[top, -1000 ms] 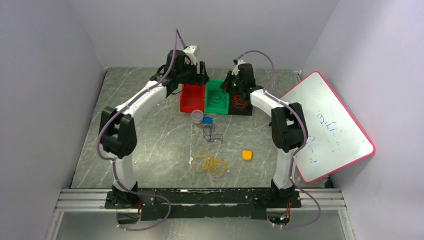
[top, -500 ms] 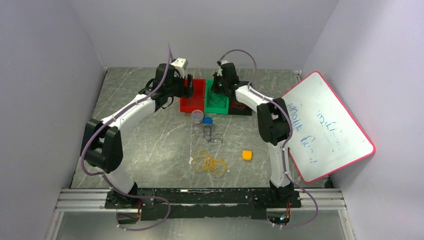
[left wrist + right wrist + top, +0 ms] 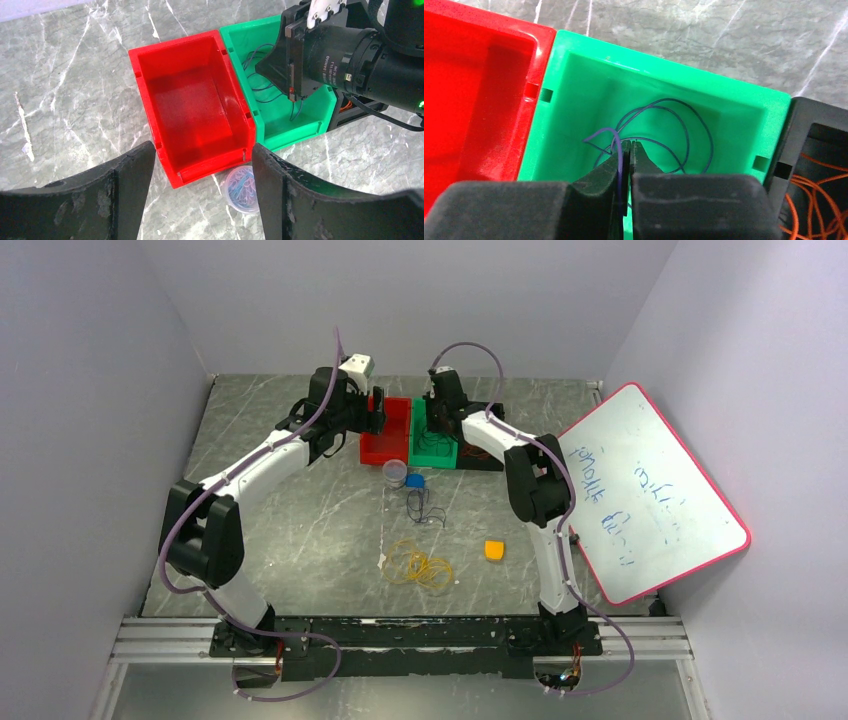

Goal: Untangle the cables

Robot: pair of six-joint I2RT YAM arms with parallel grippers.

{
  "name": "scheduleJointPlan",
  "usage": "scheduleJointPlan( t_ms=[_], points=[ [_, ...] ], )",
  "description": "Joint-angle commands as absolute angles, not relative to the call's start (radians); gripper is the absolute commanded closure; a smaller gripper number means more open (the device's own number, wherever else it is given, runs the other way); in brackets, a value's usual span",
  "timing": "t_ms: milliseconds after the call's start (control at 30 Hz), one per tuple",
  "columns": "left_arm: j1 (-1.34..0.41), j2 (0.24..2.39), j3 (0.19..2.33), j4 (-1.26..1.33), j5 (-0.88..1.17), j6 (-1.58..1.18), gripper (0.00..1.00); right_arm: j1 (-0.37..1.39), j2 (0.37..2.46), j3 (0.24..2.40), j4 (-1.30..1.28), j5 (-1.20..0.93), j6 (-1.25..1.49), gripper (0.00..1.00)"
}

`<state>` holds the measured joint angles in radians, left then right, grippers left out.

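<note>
My right gripper (image 3: 629,145) hangs over the green bin (image 3: 574,90), shut on a dark purple cable (image 3: 621,160) whose loops (image 3: 685,125) lie in that bin. From the left wrist view the same strand (image 3: 294,107) dangles below the right gripper (image 3: 292,82). Red-orange cables (image 3: 811,200) fill the black bin (image 3: 804,117). On the table lie a yellow-orange coil (image 3: 420,565) and a small dark purple tangle (image 3: 422,506). My left gripper (image 3: 200,172) stands open and empty above the near edge of the red bin (image 3: 150,85), which holds nothing.
A clear cup of paper clips (image 3: 241,182) sits just in front of the red bin, its blue lid (image 3: 415,481) beside it. An orange block (image 3: 494,550) lies to the right of the yellow coil. A pink-rimmed whiteboard (image 3: 650,490) leans at the right.
My right gripper has moved lower over the green bin, carrying the purple strand. My left gripper has drawn back left from above the bins to the red bin's edge.
</note>
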<state>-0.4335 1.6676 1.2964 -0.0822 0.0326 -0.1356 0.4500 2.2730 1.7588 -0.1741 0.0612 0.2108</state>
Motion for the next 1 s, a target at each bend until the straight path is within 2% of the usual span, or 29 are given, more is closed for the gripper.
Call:
scheduleJointPlan(
  t_ms=[0,133,333,667,967],
  points=[
    [-0.426,1.631,1.284,-0.043,0.004,-0.112,0.25,0.448,2.233,1.780,-0.186,0.108,0.164,0.87],
    [-0.426,1.629,1.284,-0.045,-0.003,-0.106,0.25,0.448,2.180,1.763,-0.174,0.105,0.145,0.68],
    [-0.426,1.637,1.287,-0.046,0.001,-0.107,0.25,0.446,2.111,1.753,-0.185,0.103,0.124,0.55],
    [-0.426,1.647,1.292,-0.051,0.005,-0.106,0.25,0.435,2.034,1.696,-0.201,0.066,0.107,0.53],
    [-0.426,1.665,1.305,-0.060,0.034,-0.111,0.25,0.431,2.025,1.652,-0.217,-0.195,0.087,0.56]
  ],
)
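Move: The right hand is down inside the green bin, still pinching an end of the dark blue cable whose coils already lie there; the bin's middle is about 1 cm to its right, 1 cm back and 2 cm below. The black bin's middle is some 12 cm right and 2 cm back, the red bin's about 11 cm left and level with it. For the left hand, the green bin lies roughly 8 cm ahead, 17 cm right and 16 cm below. The right hand spreads its shut fingers to nearly half open, lets the dark blue cable's end go in the green bin, and lifts almost straight up about 11 cm, its fingertips tipping up some 10 degrees. Then it turns over, sinking about 2.5 cm and easing back some 2 cm while the wrist begins to swing slightly counter-clockwise, the fingers staying apart above the bin. ##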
